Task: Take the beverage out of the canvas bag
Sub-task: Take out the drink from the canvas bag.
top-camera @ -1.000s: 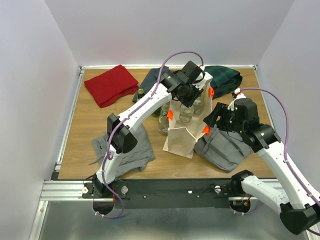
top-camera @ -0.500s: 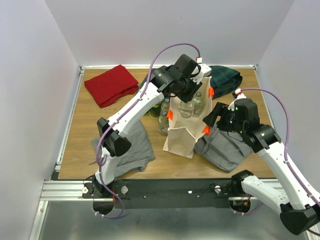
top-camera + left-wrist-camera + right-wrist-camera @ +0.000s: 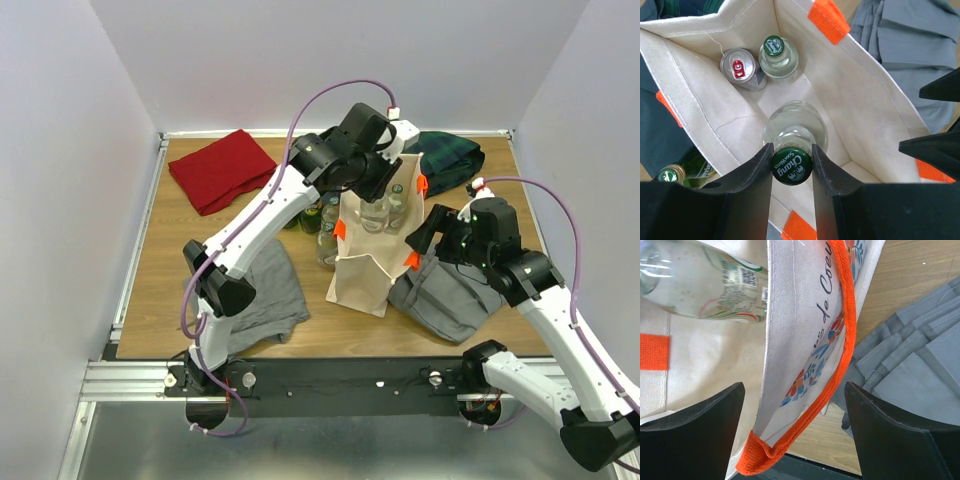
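Note:
The beige canvas bag [image 3: 362,272] with orange handles stands upright mid-table. My left gripper [image 3: 384,192] is over its open top, shut on the green cap of a clear glass bottle [image 3: 795,127] that is still partly inside the bag. In the left wrist view the gripper [image 3: 792,156] pinches the cap from both sides. A second green-capped bottle [image 3: 777,56] and a silver can [image 3: 740,67] stand deeper in the bag. My right gripper [image 3: 420,240] is open at the bag's right side. In the right wrist view it [image 3: 795,397] straddles the bag wall [image 3: 805,330] and orange handle [image 3: 846,340] without closing.
Four bottles [image 3: 327,238] stand on the table left of the bag. Grey folded clothes lie at front left [image 3: 265,295] and right of the bag [image 3: 450,298]. A red cloth [image 3: 220,168] is at back left, a dark plaid cloth [image 3: 452,158] at back right.
My left wrist has risen and shifted a little back-left above the bag with the bottle in its grip. The right arm has hardly moved.

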Tool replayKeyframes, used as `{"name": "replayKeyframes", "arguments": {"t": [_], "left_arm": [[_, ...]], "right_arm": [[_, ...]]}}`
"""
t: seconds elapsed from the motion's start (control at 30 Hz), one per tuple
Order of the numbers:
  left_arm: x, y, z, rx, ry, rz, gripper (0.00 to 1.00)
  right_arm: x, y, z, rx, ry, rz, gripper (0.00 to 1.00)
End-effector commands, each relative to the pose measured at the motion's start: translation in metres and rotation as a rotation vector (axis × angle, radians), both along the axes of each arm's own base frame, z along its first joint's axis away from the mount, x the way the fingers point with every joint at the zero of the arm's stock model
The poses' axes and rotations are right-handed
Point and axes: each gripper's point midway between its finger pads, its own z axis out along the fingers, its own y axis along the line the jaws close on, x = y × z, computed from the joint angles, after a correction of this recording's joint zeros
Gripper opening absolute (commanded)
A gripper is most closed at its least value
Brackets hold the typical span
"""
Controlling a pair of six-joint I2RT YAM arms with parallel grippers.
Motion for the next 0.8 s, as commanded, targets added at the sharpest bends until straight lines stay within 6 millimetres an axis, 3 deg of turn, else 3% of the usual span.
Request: {"name": "replayKeyframes", "arguments": {"t": [0.0,0.47,0.77], "left_arm": [[-0.016,0.004,0.097,-0.227,-0.162,-0.021,0.00],[-0.032,0.030,0.144,-0.309,-0.244,0.008,0.00],[-0.032,0.046,0.164,-0.345,-0.300,0.079,0.00]], "right_arm": [[-0.002,-0.004,0.015,0.011,-0.031,-0.022,0.91],[-0.003,-0.002,0.019,0.034,-0.032,-0.030,0.91],[-0.006,-0.004,0.020,0.041,-0.031,-0.039,0.91]]}}
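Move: The left hand already holds a clear bottle by its green cap, over the canvas bag. The set-down side is the table left of the bag, where an outside clear bottle stands about 12 cm left, 2 cm back and 19 cm lower; a green bottle is roughly 16 cm left and 6 cm ahead. Inside the bag, another clear bottle stands some 5 cm right and 6 cm ahead. From the right hand, the outside clear bottle lies about 19 cm left and 6 cm ahead. Upward above all, some 9 cm and steadily, the left hand keeps drawing the clear bottle out of the canvas bag by its cap, easing about 3–4 cm left and 3 cm back towards the outside bottles. Its fingers stay shut and level out by roughly 10 degrees, pointing less steeply down. ##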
